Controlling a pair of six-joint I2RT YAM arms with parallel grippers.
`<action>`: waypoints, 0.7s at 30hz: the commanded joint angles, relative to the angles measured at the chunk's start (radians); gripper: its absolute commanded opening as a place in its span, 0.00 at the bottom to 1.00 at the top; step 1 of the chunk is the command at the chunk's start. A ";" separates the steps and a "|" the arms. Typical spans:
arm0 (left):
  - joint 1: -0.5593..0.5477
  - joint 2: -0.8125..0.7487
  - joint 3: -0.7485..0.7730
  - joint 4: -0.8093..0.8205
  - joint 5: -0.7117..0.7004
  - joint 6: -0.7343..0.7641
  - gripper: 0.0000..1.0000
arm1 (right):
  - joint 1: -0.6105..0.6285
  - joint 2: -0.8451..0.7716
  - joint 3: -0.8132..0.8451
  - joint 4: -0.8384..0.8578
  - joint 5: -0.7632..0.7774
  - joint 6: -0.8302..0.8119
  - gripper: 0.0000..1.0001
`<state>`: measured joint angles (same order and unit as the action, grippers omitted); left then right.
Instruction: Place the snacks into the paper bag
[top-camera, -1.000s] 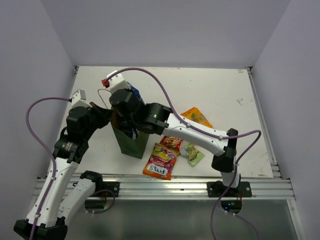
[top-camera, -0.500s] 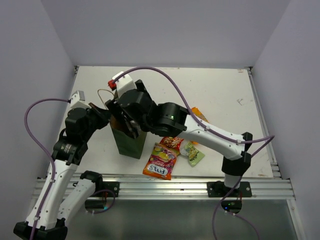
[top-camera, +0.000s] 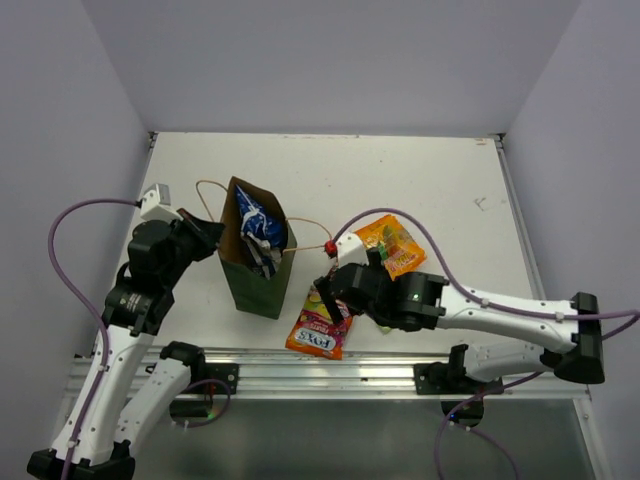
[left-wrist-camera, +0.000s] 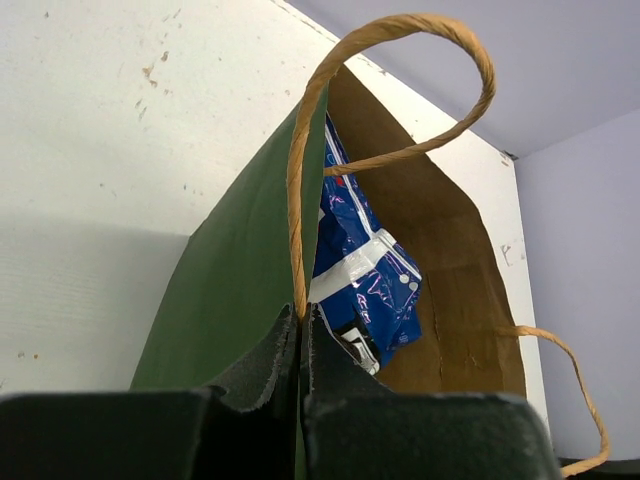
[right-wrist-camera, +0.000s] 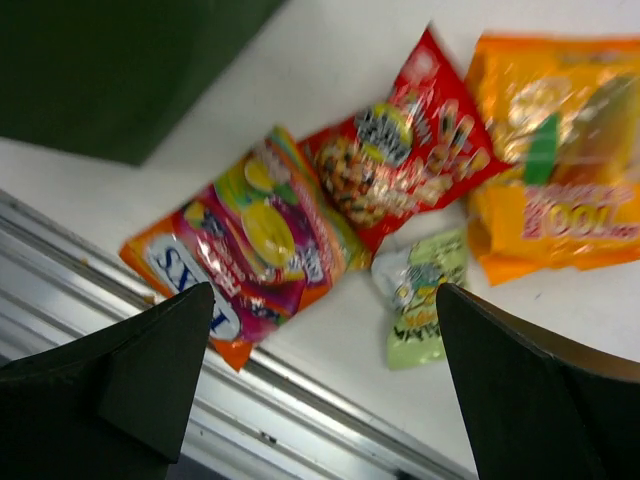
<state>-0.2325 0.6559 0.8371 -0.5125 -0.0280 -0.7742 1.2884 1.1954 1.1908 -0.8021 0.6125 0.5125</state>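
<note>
The dark green paper bag (top-camera: 257, 283) stands upright at the left of the table with its mouth open. The long blue-and-white packet (top-camera: 257, 224) sticks up inside it, its top (left-wrist-camera: 365, 270) against the brown inner wall. My left gripper (left-wrist-camera: 301, 318) is shut on the bag's left rim, at the base of a tan handle (left-wrist-camera: 300, 190). My right gripper (right-wrist-camera: 328, 290) hangs open and empty above the loose snacks on the table: the FOX'S packet (right-wrist-camera: 250, 255), the red packet (right-wrist-camera: 400, 165), the light-green packet (right-wrist-camera: 420, 295) and the orange packet (right-wrist-camera: 560, 170).
An aluminium rail (top-camera: 400, 365) runs along the table's near edge, just below the FOX'S packet (top-camera: 315, 338). The orange packet (top-camera: 392, 242) lies beyond the right wrist. Grey walls close in the table's left, far and right sides.
My right gripper opened over the bag and left the blue-and-white packet inside. It then swung right and toward the near edge, over the loose packets. The left gripper kept its hold.
</note>
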 joint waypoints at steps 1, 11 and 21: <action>-0.007 -0.007 -0.003 0.019 0.023 0.053 0.00 | 0.002 0.022 -0.161 0.167 -0.161 0.150 0.98; -0.008 -0.001 0.045 -0.063 0.051 0.099 0.00 | 0.000 0.139 -0.411 0.495 -0.257 0.248 0.99; -0.007 -0.001 0.095 -0.124 0.060 0.150 0.00 | -0.004 0.371 -0.485 0.696 -0.319 0.311 0.92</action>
<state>-0.2325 0.6571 0.8825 -0.5995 0.0151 -0.6697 1.2873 1.4937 0.7063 -0.1883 0.3393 0.7757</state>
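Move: The Fruits candy pack lies about 21 cm below the open right hand, some 4 cm to its left and 4 cm back. From that hand, the red snack pack is about 7 cm ahead and 3 cm right, the green pack level and 10 cm right, and the paper bag 5 cm ahead and 16 cm left. The left hand holds the bag's handle; the candy pack lies roughly 13 cm back, 16 cm right and 25 cm below it. The Fruits candy pack is reached from above: the right hand plunges about 20 cm onto it, easing some 4 cm back and then 4 cm left, while its wrist tips the fingers about 20 degrees further down. Its fingers stay wide open, come down around the pack's near part and push it along leftward at the end. The left hand keeps its pinch on the bag's handle. ##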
